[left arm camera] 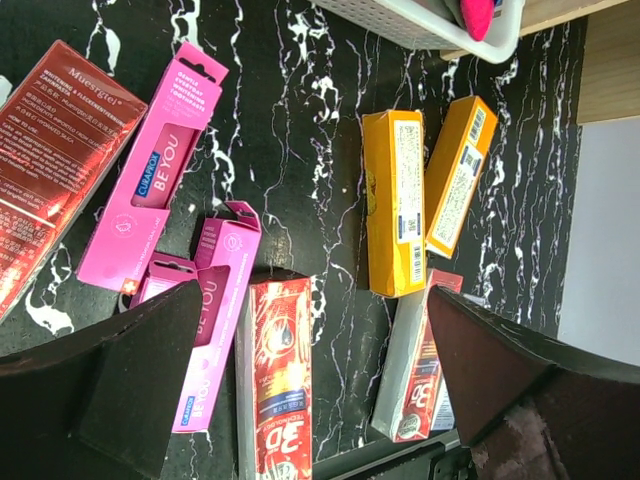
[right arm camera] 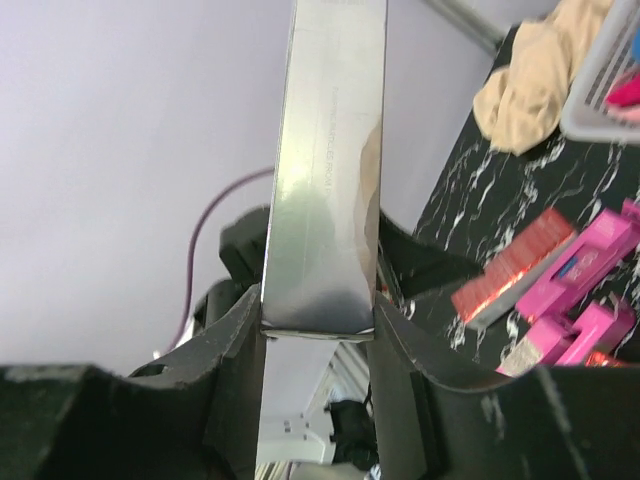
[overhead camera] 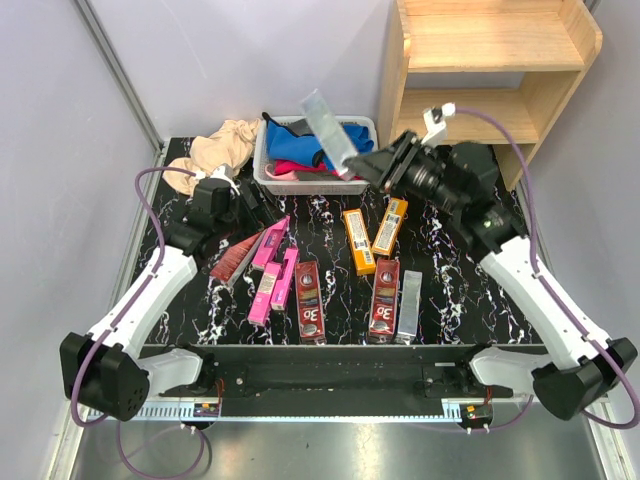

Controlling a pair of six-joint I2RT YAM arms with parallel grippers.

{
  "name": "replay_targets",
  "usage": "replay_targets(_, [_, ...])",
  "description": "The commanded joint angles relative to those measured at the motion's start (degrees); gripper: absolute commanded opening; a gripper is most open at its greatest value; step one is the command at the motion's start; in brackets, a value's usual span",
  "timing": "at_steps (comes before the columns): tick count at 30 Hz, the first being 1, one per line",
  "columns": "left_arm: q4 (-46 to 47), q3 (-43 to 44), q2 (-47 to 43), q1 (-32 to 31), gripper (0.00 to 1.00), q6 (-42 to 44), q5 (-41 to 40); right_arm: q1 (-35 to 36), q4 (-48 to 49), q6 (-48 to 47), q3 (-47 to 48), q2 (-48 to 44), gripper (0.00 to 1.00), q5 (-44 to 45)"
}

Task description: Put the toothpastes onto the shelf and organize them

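My right gripper (overhead camera: pixel 372 165) is shut on a silver-grey toothpaste box (overhead camera: pixel 328 130), holding it by one end, raised and tilted above the basket. In the right wrist view the box (right arm camera: pixel 330 160) is clamped between both fingers of that gripper (right arm camera: pixel 318 320). The wooden shelf (overhead camera: pixel 500 60) stands at the back right with nothing on its tiers. My left gripper (overhead camera: pixel 250 205) hovers open over the table, its jaws (left arm camera: pixel 312 300) wide apart above a red 3D box (left arm camera: pixel 280 370) and pink boxes (left arm camera: pixel 150 170). Orange boxes (overhead camera: pixel 358 240), red 3D boxes (overhead camera: pixel 384 300) and another silver box (overhead camera: pixel 410 305) lie flat.
A white plastic basket (overhead camera: pixel 310 185) with coloured cloths stands at the back centre, just left of the shelf. A beige cloth (overhead camera: pixel 225 145) lies at the back left. A dark red box (overhead camera: pixel 235 258) lies beside the pink ones near my left arm.
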Motion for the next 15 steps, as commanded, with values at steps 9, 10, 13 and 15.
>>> replay_targets(9, [1.6,0.0,1.3,-0.2,0.99,1.7,-0.1,-16.7,-1.0,1.3,24.1,12.4,0.08,-6.1])
replay_targets(10, [1.7,0.1,1.5,-0.2,0.99,1.7,-0.1,-17.8,-0.9,1.9,25.4,13.2,0.09,-6.3])
replay_targets(13, [1.7,-0.2,2.0,-0.2,0.99,2.0,0.1,-21.5,-0.9,3.1,29.6,16.0,0.09,-6.9])
replay_targets(15, [1.7,-0.2,2.2,-0.2,0.99,2.0,0.4,-23.3,-0.9,4.9,32.1,17.9,0.09,-7.6])
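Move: The shelf's upper board, where I'm heading with the silver toothpaste box already in my right hand, has its middle about 31 cm ahead of that hand, 29 cm to its right and roughly 6 cm below. The white basket stands 30 cm ahead, 11 cm left and 37 cm down. The nearer orange box is 8 cm ahead, 1 cm right and 41 cm down. From my left hand that board is some 28 cm ahead, 52 cm right and 16 cm up. Without a pause I swing my right hand forward about 12 cm and some 9 cm to the right while still rising, carrying the silver toothpaste box towards the shelf. I keep the pinch on its near end, its free end leading ahead and to the left, and turn the hand about 15 degrees clockwise as it travels. ##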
